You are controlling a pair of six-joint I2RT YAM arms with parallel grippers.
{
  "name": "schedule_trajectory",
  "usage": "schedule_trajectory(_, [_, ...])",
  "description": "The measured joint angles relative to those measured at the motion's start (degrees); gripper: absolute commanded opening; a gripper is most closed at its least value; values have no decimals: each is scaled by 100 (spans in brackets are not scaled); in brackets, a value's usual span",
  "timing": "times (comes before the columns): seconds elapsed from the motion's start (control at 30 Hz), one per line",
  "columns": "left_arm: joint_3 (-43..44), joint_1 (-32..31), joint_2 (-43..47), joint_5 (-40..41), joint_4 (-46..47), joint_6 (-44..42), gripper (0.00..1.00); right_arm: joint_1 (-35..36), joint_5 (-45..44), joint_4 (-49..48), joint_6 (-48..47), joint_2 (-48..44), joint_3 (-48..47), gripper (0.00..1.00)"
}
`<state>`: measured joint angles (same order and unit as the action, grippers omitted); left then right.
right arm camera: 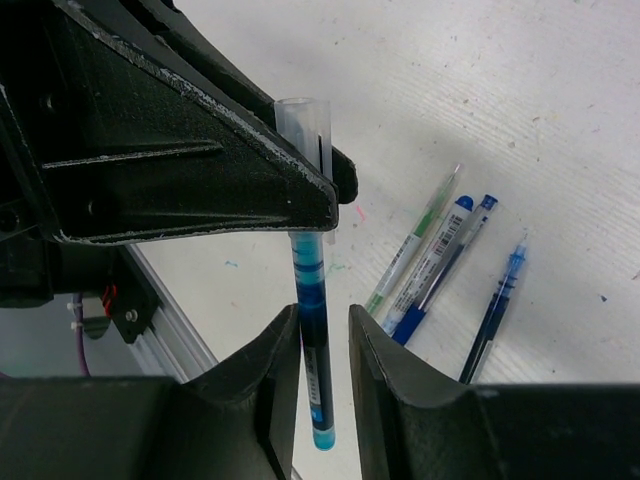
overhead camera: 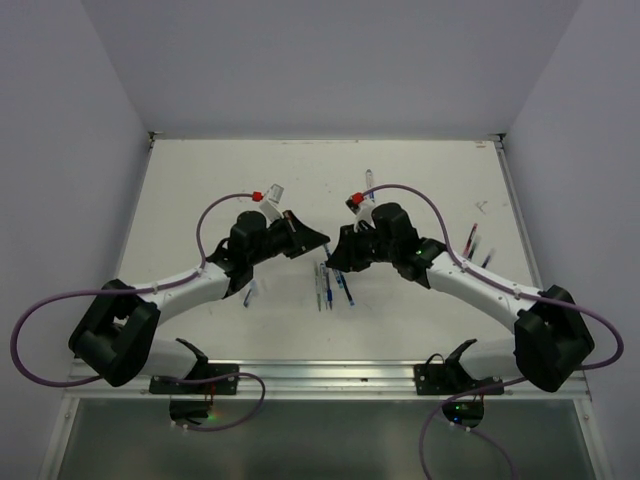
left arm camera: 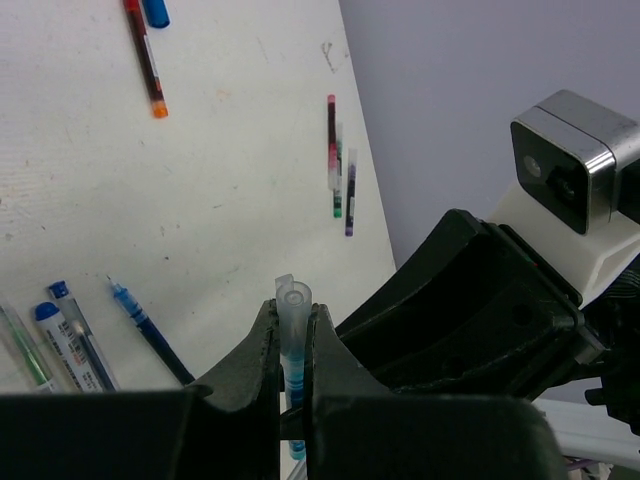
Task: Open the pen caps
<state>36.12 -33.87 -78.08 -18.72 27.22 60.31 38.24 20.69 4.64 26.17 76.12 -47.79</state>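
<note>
My left gripper [left arm camera: 293, 315] is shut on the clear, clipped cap end [left arm camera: 293, 300] of a blue pen. That pen [right arm camera: 318, 330] hangs upright from the left fingers [right arm camera: 250, 180] in the right wrist view. Its blue barrel runs down between the jaws of my right gripper [right arm camera: 325, 325], which stand a little apart. One finger touches the barrel and a gap shows at the other. Both grippers meet above mid-table, left gripper [overhead camera: 320, 239] and right gripper [overhead camera: 333, 258]. Two pens with blue pen caps [right arm camera: 463, 203] lie on the table below.
A green pen [right arm camera: 415, 245] and a dark blue pen [right arm camera: 497, 310] lie beside the capped ones. A red pen [left arm camera: 148, 60] and the blue end of another pen lie farther off. More pens [overhead camera: 470, 240] rest at the right, and purple cables [overhead camera: 215, 210] arc over both arms.
</note>
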Motion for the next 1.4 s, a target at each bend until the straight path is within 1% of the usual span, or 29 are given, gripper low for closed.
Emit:
schedule_trajectory(0.03, [0,0,2,7,-2,0,0,2,2,-4,2,24,-9,26])
schedule_trajectory(0.13, [0,9,20,55,-39,-7,0,39,7,-57,39,66,-15,16])
schedule_trajectory(0.17, [0,11,24,61,-57,-7,0,55,9,-72,48,68,-15,2])
schedule_trajectory(0.2, [0,13,26,70,-70,-7,0,76,9,-87,31,68,-15,0])
schedule_trajectory(0.4, [109,79,22,28,-350,-4,0,166,-70,-87,55,76,-15,0])
schedule_trajectory(0.5, [334,164,-15,-7,-752,-9,0,254,-260,-149,87,76,-15,0])
schedule_trajectory(0.6, [723,221,-98,37,-1368,-125,0,407,-664,-232,136,76,-15,0])
schedule_trajectory(0.7, [1252,321,-245,498,-1814,-227,0,754,-1115,-31,175,72,57,0])
schedule_trajectory(0.83, [1987,564,-411,1228,-2072,-315,0,1320,-1637,442,238,74,254,0])
schedule_trajectory(0.93, [2288,649,-551,1464,-2184,-420,0,1526,-1971,632,282,68,332,0])
schedule_trajectory(1.17, [2282,708,-509,2017,-2835,-1045,0,1484,-2662,1110,310,-249,413,0])
schedule_trajectory(1.3, [1840,713,55,2435,-3241,-1427,0,1191,-2811,1300,232,-229,404,0])
schedule_trajectory(1.4, [1469,713,640,2802,-3654,-1648,0,811,-2850,1388,125,-13,363,0])
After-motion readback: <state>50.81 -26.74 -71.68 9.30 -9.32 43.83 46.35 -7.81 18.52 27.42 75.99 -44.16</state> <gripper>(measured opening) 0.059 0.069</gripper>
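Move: Between the right hand's open fingers stands the teal pen; its capped end is still pinched in the left fingers, so its middle lies about 4 cm back, 2 cm right and 3 cm below the left hand. On the table some 14 cm below the right hand and 1 cm back, the dark-blue pen lies 3 cm right, the white-labelled pen 2 cm left, the green pen 4 cm left. Loose caps lie about 17 cm left, 6 cm back and 16 cm below the left hand. Closing on the teal pen's barrel, the right fingers pinch it while the left keeps the cap; then they jerk apart, the left hand about 11 cm forward and 5 up, the right 5 back and 6 down. The left then swings left and back, sinking towards the loose caps; the right goes right and forward, past the dark-blue pen. Both tip fingers more steeply down. ##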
